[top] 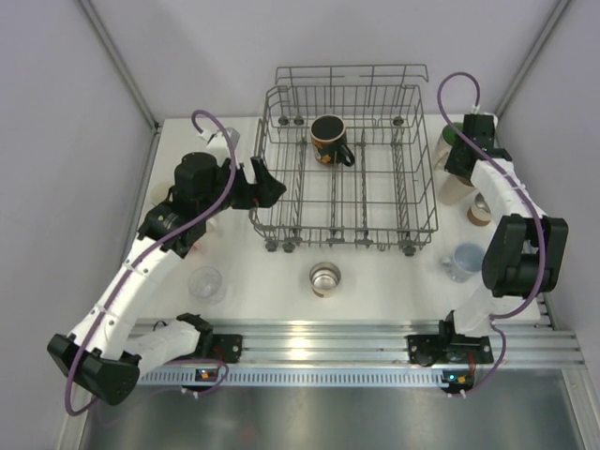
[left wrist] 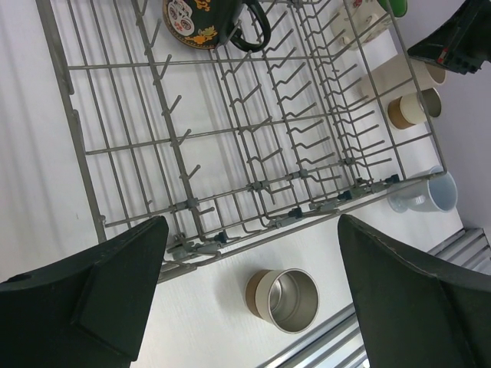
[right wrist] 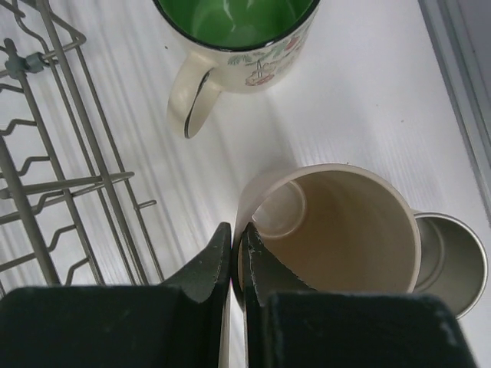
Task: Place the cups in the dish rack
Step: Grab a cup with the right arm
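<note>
My right gripper [right wrist: 238, 230] is shut on the wall of a cream cup [right wrist: 337, 230], one finger inside the rim and one outside. The cup stands on the table right of the dish rack [top: 347, 187], under the gripper [top: 459, 159]. A black mug [top: 330, 139] lies inside the rack at the back. My left gripper [left wrist: 253, 230] hangs open and empty over the rack's front left corner. Below it stands a steel cup [left wrist: 285, 299], shown in front of the rack in the top view [top: 324, 278]. A mug with a green inside [right wrist: 238, 38] stands behind the cream cup.
A brown-banded cup [top: 480, 214] and a pale mug [top: 464, 262] stand at the right of the table. A clear cup [top: 206, 284] stands front left. A metal cup [right wrist: 456, 261] touches the cream cup's right side. Rails [top: 319, 337] run along the near edge.
</note>
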Controlling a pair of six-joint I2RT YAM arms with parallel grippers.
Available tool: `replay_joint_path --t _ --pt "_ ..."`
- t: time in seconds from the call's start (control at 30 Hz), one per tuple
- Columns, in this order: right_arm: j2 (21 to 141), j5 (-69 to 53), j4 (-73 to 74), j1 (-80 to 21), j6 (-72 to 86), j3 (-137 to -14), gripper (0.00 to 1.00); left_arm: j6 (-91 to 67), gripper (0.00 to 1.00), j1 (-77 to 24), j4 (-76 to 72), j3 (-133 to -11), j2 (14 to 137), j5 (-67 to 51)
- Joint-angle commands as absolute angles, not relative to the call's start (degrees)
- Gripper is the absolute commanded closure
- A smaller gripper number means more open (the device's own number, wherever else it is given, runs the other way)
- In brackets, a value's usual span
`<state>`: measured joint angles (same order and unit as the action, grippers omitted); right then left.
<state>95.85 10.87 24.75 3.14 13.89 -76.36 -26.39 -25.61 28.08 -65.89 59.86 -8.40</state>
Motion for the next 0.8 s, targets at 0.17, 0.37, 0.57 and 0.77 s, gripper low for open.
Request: replay_joint_path --t 0.17,0.37,0.57,0.77 --pt "89.04 15.11 34.96 3.78 13.89 -90.95 1.00 -27.86 0.02 -25.58 22.50 -69.08 58.45 -10.10" --pt "82.03 8.90 36.48 3.78 16.16 -96.24 1.00 -29.62 0.02 -25.49 22.15 -71.89 59.94 -12.65" --pt "66.66 -27.69 6.75 2.73 30.70 -79.05 1.00 -33.74 0.02 -25.49 15.74 -71.28 61.34 -18.80" --pt "58.82 -39.29 -24.14 -7.63 44.80 -64.44 1.00 -37.00 0.02 -25.58 9.06 -72.24 64.33 -27.85"
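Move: The right hand already pinches the beige cup's rim; the rack's middle lies about 29 cm to its left, 2 cm farther out and slightly lower. The black mug in the rack is some 33 cm left and 9 cm ahead, the green cup 9 cm straight ahead, the metal cup 9 cm back and 8 cm right. From the left hand the rack's middle is roughly 15 cm right, 2 cm ahead and 20 cm below. Right hand raises the pinched cup some 28 cm, tipping and swinging left over the rack; left hand rises. ##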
